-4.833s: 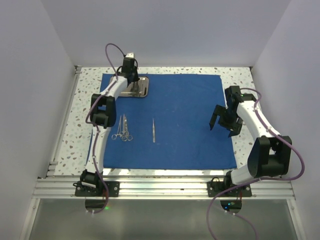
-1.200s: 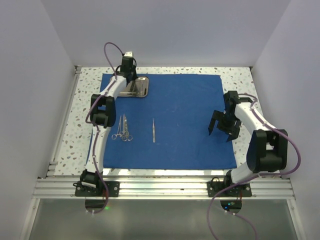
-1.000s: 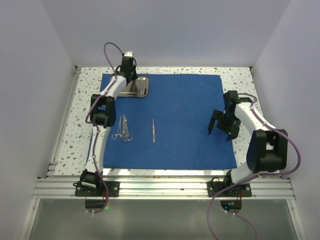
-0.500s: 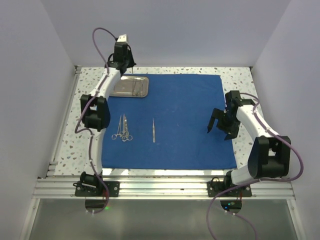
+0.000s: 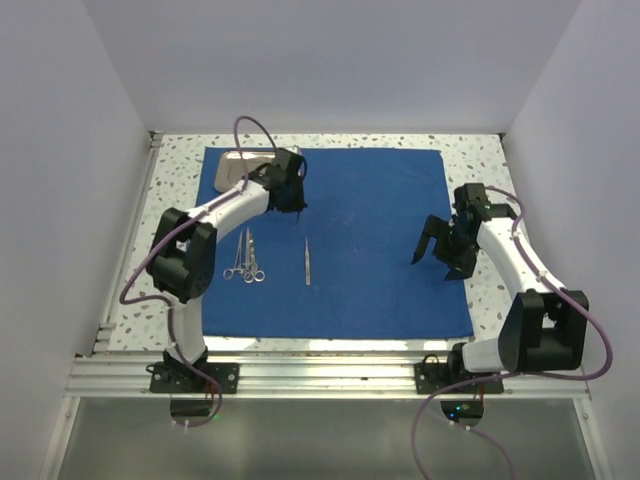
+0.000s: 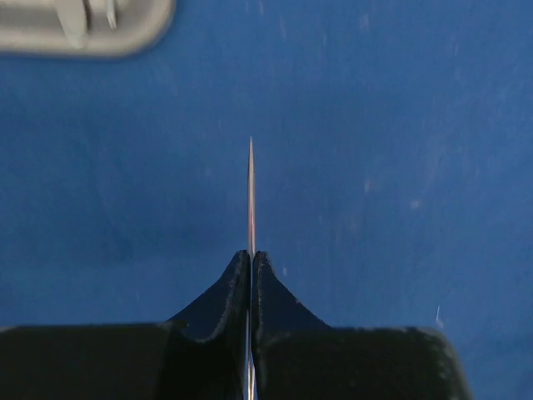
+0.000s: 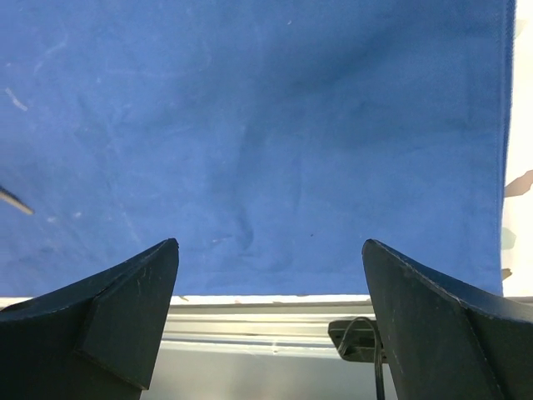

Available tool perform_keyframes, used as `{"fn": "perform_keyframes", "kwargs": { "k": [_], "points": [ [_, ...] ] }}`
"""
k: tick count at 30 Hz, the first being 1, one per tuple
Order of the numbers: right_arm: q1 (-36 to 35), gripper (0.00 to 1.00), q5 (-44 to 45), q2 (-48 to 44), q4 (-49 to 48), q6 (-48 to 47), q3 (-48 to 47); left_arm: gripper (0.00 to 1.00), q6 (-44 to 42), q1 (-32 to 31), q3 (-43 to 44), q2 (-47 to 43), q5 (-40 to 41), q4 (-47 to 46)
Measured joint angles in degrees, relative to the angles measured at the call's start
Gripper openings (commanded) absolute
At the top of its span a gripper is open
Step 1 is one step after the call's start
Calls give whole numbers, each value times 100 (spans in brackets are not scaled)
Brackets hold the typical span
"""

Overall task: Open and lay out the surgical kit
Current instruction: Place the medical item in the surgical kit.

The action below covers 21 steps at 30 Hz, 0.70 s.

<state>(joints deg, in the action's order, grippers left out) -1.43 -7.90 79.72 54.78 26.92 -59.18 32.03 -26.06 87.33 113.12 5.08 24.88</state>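
Observation:
The royal-blue cloth [image 5: 370,240] lies spread flat on the table. At its back left corner stands the steel tray [image 5: 232,166], partly behind my left arm; its edge also shows in the left wrist view [image 6: 83,29]. My left gripper [image 5: 297,205] hovers over the cloth right of the tray, shut on a thin pointed silver instrument [image 6: 251,192] seen edge-on. Three ring-handled instruments [image 5: 246,258] and slim tweezers [image 5: 307,260] lie on the cloth's left half. Over the cloth's right edge, my right gripper [image 5: 440,250] stands open and holds nothing [image 7: 271,242].
Speckled tabletop [image 5: 480,150] borders the cloth at the back and sides. An aluminium rail [image 5: 330,375] runs along the near edge, also visible in the right wrist view [image 7: 250,325]. White walls enclose the left, back and right.
My left arm swung from the back left corner by the tray out over the cloth, to the right and nearer, with the thin instrument in its jaws. The right arm barely shifted.

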Motion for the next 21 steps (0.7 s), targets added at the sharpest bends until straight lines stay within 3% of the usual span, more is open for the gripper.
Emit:
{"fn": "perform_keyframes", "kwargs": {
  "k": [6, 8, 10, 11, 19, 21],
  "points": [
    [-2, 96, -87, -372, 35, 2, 219, 0, 350, -354, -1132, -693, -4, 181],
    [-2, 96, -87, -505, 76, 0, 345, 5, 448, -393, -1355, -885, 13, 199],
    [0, 96, -87, -632, 122, 2, 483, 24, 520, -450, -1561, -1056, -7, 203],
    [-2, 96, -87, -678, 144, 2, 542, 24, 518, -487, -1602, -1086, -33, 208],
    [-2, 96, -87, -743, 177, 11, 629, 59, 634, -599, -1700, -1189, -229, 389],
    [-2, 96, -85, -743, 177, 11, 629, 87, 562, -592, -1589, -1189, -203, 592]
  ]
}}
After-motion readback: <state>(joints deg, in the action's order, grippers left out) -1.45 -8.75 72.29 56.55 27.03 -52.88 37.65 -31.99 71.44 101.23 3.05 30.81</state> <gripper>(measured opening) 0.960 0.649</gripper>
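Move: The spot for the slim medical item I already hold in my left hand is about 12 cm back, 1 cm right and 6 cm below it. A matching pointed tool lies beside that spot, roughly 14 cm back and 2 cm right of my hand. The scissor-like tools are some 12 cm back and 15 cm left; the tray is about 17 cm ahead and 13 cm left. From my right hand the spot is roughly 36 cm left, 8 cm ahead. Still pinching the slim item, my left hand sweeps back about 11 cm, fast then slowing, sinks about 2 cm, and tips its fingers about 10 degrees more downward. As it eases in beside the matching tool, I open the fingers more than halfway and let go of the item. My empty, open right hand draws back some 3.5 cm. ##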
